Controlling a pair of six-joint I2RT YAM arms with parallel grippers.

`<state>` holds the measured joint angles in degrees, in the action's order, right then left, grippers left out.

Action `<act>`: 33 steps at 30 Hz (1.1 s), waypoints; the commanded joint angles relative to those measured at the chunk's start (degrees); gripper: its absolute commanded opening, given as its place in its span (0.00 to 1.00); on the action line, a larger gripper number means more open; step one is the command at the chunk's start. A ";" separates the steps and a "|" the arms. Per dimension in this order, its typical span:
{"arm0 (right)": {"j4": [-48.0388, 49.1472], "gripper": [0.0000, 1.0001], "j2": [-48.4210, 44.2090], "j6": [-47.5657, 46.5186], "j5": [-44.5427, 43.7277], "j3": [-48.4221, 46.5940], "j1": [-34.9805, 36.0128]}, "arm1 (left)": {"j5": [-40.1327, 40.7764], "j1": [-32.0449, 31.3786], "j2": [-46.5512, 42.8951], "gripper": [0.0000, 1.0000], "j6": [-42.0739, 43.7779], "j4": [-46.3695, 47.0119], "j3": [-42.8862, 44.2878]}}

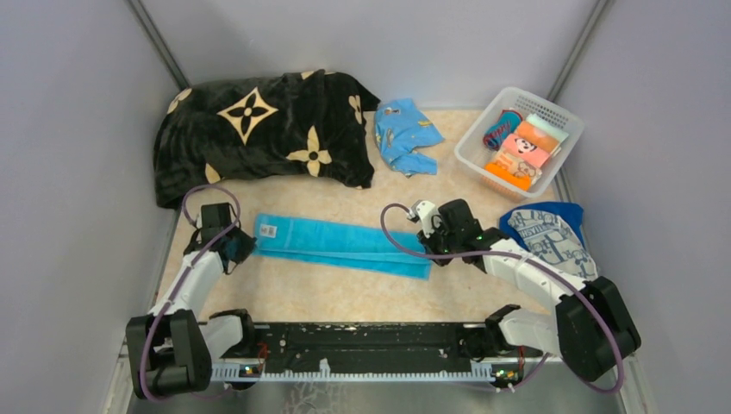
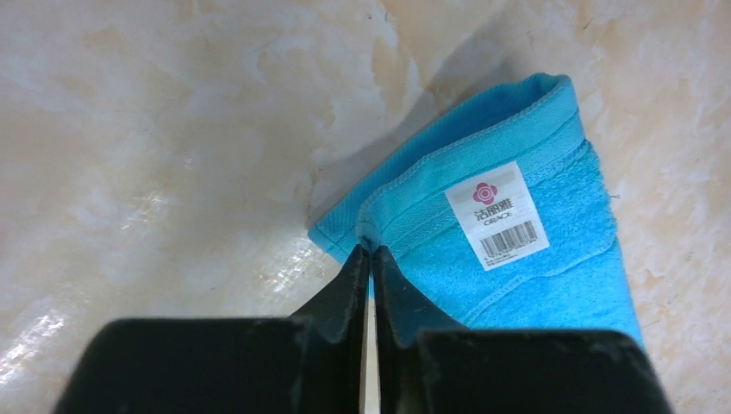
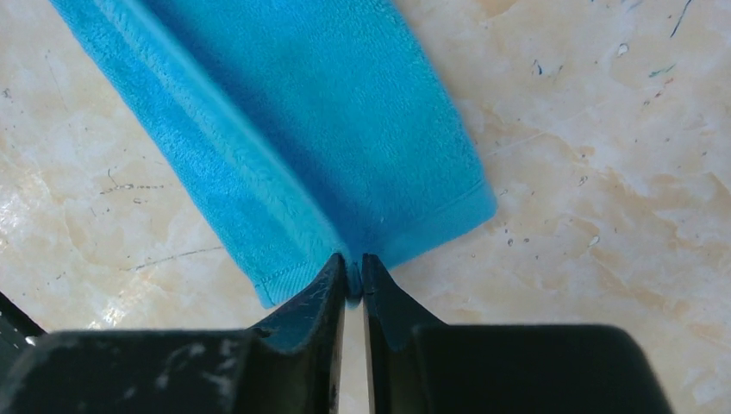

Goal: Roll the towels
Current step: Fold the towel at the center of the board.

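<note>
The turquoise towel (image 1: 340, 246) lies folded into a long narrow strip across the middle of the table. My left gripper (image 1: 234, 247) is at its left end, by the white barcode label (image 2: 497, 215). Its jaws (image 2: 371, 252) are shut on the hem of the towel (image 2: 517, 276). My right gripper (image 1: 431, 248) is at the strip's right end. Its nearly closed jaws (image 3: 352, 264) pinch the edge of the towel (image 3: 328, 129). The white towel with dark-blue print (image 1: 550, 241) lies at the right on the royal-blue towel (image 1: 569, 212), partly under my right arm.
A black blanket with cream flowers (image 1: 259, 129) is heaped at the back left. A crumpled light-blue printed cloth (image 1: 405, 134) lies at the back centre. A white basket (image 1: 483, 164) of folded items stands at the back right. Grey walls close in both sides.
</note>
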<state>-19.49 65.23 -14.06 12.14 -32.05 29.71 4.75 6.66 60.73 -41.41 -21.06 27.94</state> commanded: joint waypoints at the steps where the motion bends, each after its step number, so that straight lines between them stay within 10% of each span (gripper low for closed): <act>1: -0.92 0.19 0.53 -1.59 0.06 -3.09 0.59 | 2.09 0.54 -0.69 0.11 -0.26 -0.59 -0.49; 20: -6.96 0.55 -13.08 0.99 1.05 -9.86 2.69 | -0.23 0.54 -9.99 0.61 4.64 -9.12 5.15; 33: 13.20 0.58 -9.15 43.07 1.43 0.90 2.65 | -9.39 0.61 5.42 0.82 19.05 -4.99 16.37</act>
<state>-18.68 54.96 12.84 11.49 -36.71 32.10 -0.47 6.90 60.88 -28.53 -27.11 40.16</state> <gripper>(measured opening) 0.587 0.821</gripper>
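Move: Each hand still pinches an end of the towel's lifted hem. The near-left towel corner it is brought to lies about 2 cm back and 1 cm below the left hand; the near-right one is about 4 cm back and 1 cm below the right. From the left hand, the white label is about 4 cm ahead and 4 cm right, the black blanket some 30 cm ahead and 4 cm right. The patterned cloth stands roughly 5 cm ahead and 30 cm right of the right hand. Back towards the towel's near edge by only about 1 cm, staying low, both hands open and let go of the hem. The left then climbs about 6.5 cm and swings forward over the towel, opening wide. The right rises some 10 cm, dips slightly, shifts left over its end and turns clockwise while its left side rolls up about 20 degrees. ##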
